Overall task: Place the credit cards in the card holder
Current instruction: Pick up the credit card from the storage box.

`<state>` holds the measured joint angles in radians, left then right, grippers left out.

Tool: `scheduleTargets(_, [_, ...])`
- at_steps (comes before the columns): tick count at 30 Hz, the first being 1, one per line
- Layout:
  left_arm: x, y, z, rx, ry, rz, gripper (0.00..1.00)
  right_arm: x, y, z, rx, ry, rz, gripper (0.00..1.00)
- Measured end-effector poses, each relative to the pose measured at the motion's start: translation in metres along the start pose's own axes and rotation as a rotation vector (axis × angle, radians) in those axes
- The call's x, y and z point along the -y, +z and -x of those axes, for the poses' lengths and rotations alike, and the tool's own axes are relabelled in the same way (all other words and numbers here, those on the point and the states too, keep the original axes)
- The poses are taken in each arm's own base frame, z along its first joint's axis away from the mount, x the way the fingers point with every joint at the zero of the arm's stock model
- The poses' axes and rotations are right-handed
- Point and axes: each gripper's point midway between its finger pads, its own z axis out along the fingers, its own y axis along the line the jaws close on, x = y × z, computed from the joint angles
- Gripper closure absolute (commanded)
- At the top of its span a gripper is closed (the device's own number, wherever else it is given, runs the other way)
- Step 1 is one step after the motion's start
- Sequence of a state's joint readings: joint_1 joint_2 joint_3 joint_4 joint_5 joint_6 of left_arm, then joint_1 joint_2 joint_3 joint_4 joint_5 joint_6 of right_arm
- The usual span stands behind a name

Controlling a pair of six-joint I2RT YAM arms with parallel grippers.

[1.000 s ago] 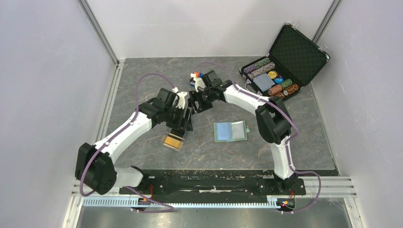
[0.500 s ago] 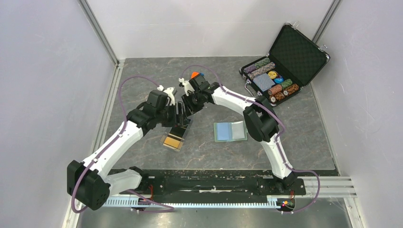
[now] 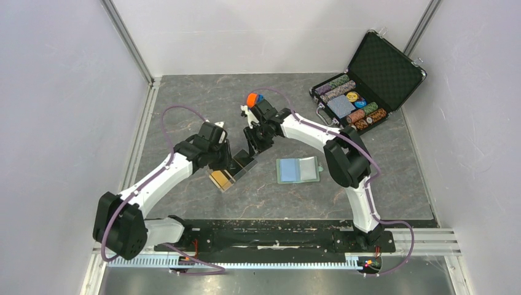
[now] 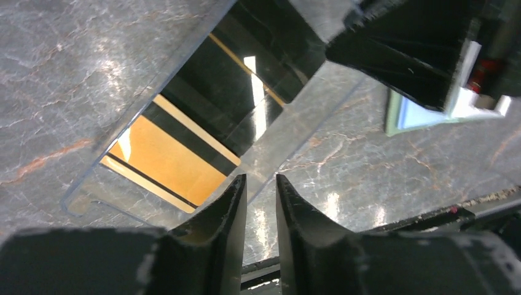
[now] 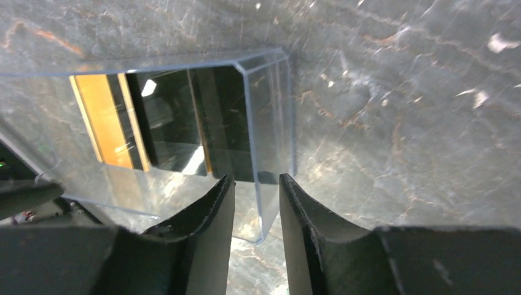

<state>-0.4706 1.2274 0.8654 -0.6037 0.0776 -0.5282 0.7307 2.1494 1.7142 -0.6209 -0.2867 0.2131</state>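
Note:
The credit cards lie in a clear plastic tray: an orange-gold card at its near end and glossy black cards at its far end. My left gripper is closing at the tray's long side wall, with the orange card and the black cards just ahead of it. My right gripper is partly open over the tray's far end wall, next to the black cards and the orange card. The card holder lies open to the right, pale blue inside; a sliver of the holder shows in the left wrist view.
An open black chip case stands at the back right. An orange-and-blue toy car sits behind the right gripper. The right gripper's black body hangs close above the tray's far end. Walls enclose the table on three sides.
Both grippers have narrowed onto the tray's walls. The right gripper came down from beside the toy car to the tray's far end. The tray has shifted slightly up and right.

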Motion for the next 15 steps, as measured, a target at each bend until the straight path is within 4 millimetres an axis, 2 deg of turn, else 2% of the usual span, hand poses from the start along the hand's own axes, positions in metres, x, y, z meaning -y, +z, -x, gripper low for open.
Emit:
scheduleTargets(3, [-0.01,0.008,-0.004,-0.021,-0.013,0.045,0.89,-0.008,-0.002,-0.008,-0.022,0.037,0.05,0.48])
scheduleTargets(7, [-0.022,0.024,-0.01,-0.066,-0.024,0.1,0.96,-0.024,-0.006,-0.023,-0.041,0.101,0.153,0.44])
scheduleTargets(11, [-0.034,0.05,-0.019,-0.157,-0.024,0.163,0.98,-0.045,-0.009,-0.041,-0.063,0.183,0.28,0.43])
scheduleTargets(15, [-0.029,0.067,-0.011,-0.191,-0.006,0.164,0.98,-0.057,-0.009,-0.046,-0.078,0.233,0.357,0.41])
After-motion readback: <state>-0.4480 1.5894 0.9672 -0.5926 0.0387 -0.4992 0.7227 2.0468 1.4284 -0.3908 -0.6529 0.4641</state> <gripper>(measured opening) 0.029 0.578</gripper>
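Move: The middle black card in the clear storage box lies about 3 cm ahead of my left hand, 1 cm right and 9 cm below. The orange card is some 5 cm to the hand's left and 1 cm back; the open card holder is level with the hand, about 24 cm right. From my right hand, the box's end wall is roughly 2 cm left and 1 cm back, slightly below, and the black card 4 cm back, 7 cm left. With the right fingers still astride the box's end wall, I draw that end back about 7 cm, drifting slightly left as the fingers spread wider and the wrist tilts over some 25 degrees. My left hand drops about 7 cm over the box's near rim towards the black cards, easing forward late, while its fingers close from part-open to shut. ##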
